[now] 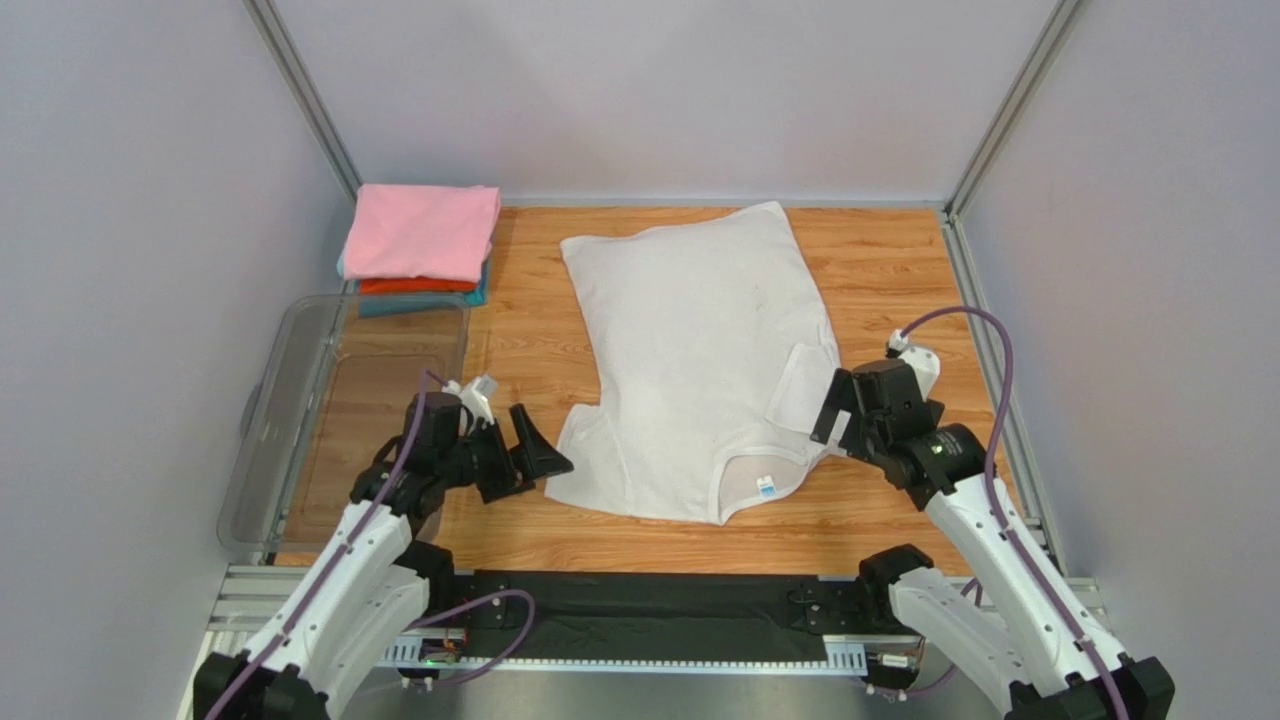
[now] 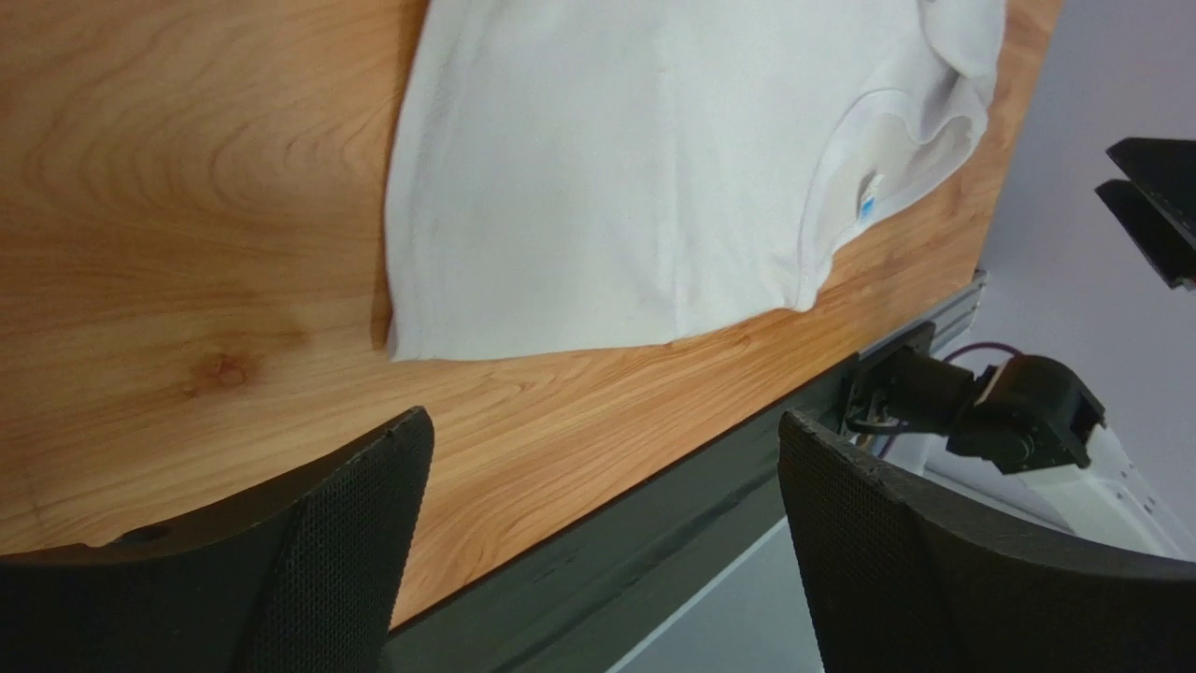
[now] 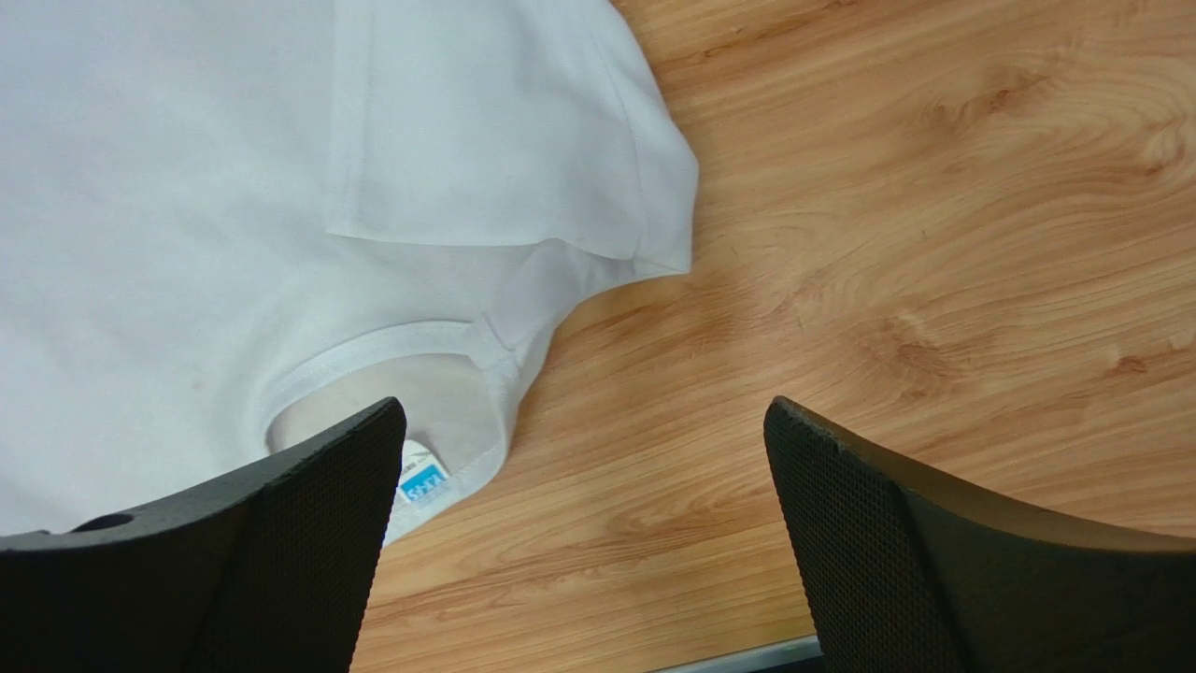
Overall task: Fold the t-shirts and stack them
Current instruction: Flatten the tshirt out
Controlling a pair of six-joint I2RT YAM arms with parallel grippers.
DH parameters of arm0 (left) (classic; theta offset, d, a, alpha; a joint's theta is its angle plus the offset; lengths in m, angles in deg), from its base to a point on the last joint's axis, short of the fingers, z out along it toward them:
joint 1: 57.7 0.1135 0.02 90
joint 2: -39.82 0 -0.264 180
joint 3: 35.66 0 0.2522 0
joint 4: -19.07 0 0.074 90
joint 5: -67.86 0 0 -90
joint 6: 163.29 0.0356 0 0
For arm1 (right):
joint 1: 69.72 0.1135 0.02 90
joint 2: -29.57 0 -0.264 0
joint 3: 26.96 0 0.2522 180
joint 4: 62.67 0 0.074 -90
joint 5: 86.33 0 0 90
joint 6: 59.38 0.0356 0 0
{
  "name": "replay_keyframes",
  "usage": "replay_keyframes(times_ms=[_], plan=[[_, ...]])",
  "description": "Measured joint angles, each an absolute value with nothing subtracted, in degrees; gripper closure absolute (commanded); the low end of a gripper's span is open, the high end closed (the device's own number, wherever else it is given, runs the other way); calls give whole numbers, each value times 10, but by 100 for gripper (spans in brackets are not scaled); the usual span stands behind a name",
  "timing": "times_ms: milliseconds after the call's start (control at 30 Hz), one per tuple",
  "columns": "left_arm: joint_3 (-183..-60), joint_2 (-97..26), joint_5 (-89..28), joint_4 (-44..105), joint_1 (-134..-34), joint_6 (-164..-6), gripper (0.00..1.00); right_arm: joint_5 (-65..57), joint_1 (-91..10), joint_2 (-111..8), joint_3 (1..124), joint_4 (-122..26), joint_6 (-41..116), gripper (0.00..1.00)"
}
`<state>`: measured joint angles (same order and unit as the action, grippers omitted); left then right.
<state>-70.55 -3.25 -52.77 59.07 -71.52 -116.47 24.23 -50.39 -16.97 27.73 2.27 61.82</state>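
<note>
A white t-shirt (image 1: 702, 353) lies spread flat on the wooden table (image 1: 887, 270), neck toward me with its light-blue label (image 1: 766, 485) showing. Its left sleeve (image 2: 590, 225) shows in the left wrist view; its right sleeve and collar (image 3: 463, 154) fill the right wrist view. My left gripper (image 1: 538, 444) hovers open just left of the left sleeve, nothing between its fingers. My right gripper (image 1: 830, 405) is open beside the right sleeve, also holding nothing. A stack of folded t-shirts, pink (image 1: 421, 230) over orange-red (image 1: 416, 285) over teal (image 1: 415, 305), sits at the back left.
A clear plastic bin (image 1: 293, 413) stands along the table's left edge, in front of the folded stack. Grey walls close in the left, right and back. A black rail (image 1: 646, 608) runs along the near edge between the arm bases.
</note>
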Motion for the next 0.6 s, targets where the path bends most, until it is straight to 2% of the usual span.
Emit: replay_keyframes(times_ms=[133, 267, 467, 600], plan=[[-722, 39, -516, 582, -717, -1163, 0, 214, -504, -146, 278, 8, 630, 0], [-744, 44, -516, 557, -724, -1160, 0, 178, -504, -142, 278, -9, 634, 0], [-744, -43, -506, 500, -789, -1163, 0, 112, -487, -142, 255, -68, 633, 0], [-754, -137, -499, 443, -843, -1168, 0, 130, -427, -202, 266, -84, 618, 0]])
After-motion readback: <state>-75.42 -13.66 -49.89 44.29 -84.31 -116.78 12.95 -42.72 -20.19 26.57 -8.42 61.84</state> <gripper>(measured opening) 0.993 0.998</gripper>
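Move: From the right hand, the collar of the t-shirt lies about 8 cm to the left and 3 cm ahead, some 11 cm below; the folded right sleeve is straight ahead by roughly 14 cm, also below. From the left hand, the same collar is about 28 cm to the right and 5 cm ahead, 8 cm lower, with the left sleeve nearer, 8 cm ahead and 4 cm to the right. Inward from both sides, empty and wide open: the right hand sweeps left about 7.5 cm at nearly constant height until it hovers by the collar, turning counter-clockwise some 15 degrees. The left hand first rises 5 to 6 cm with a little forward and its fingertips tilting up, then swings right by about as much towards the collar while sinking around 3 cm. ##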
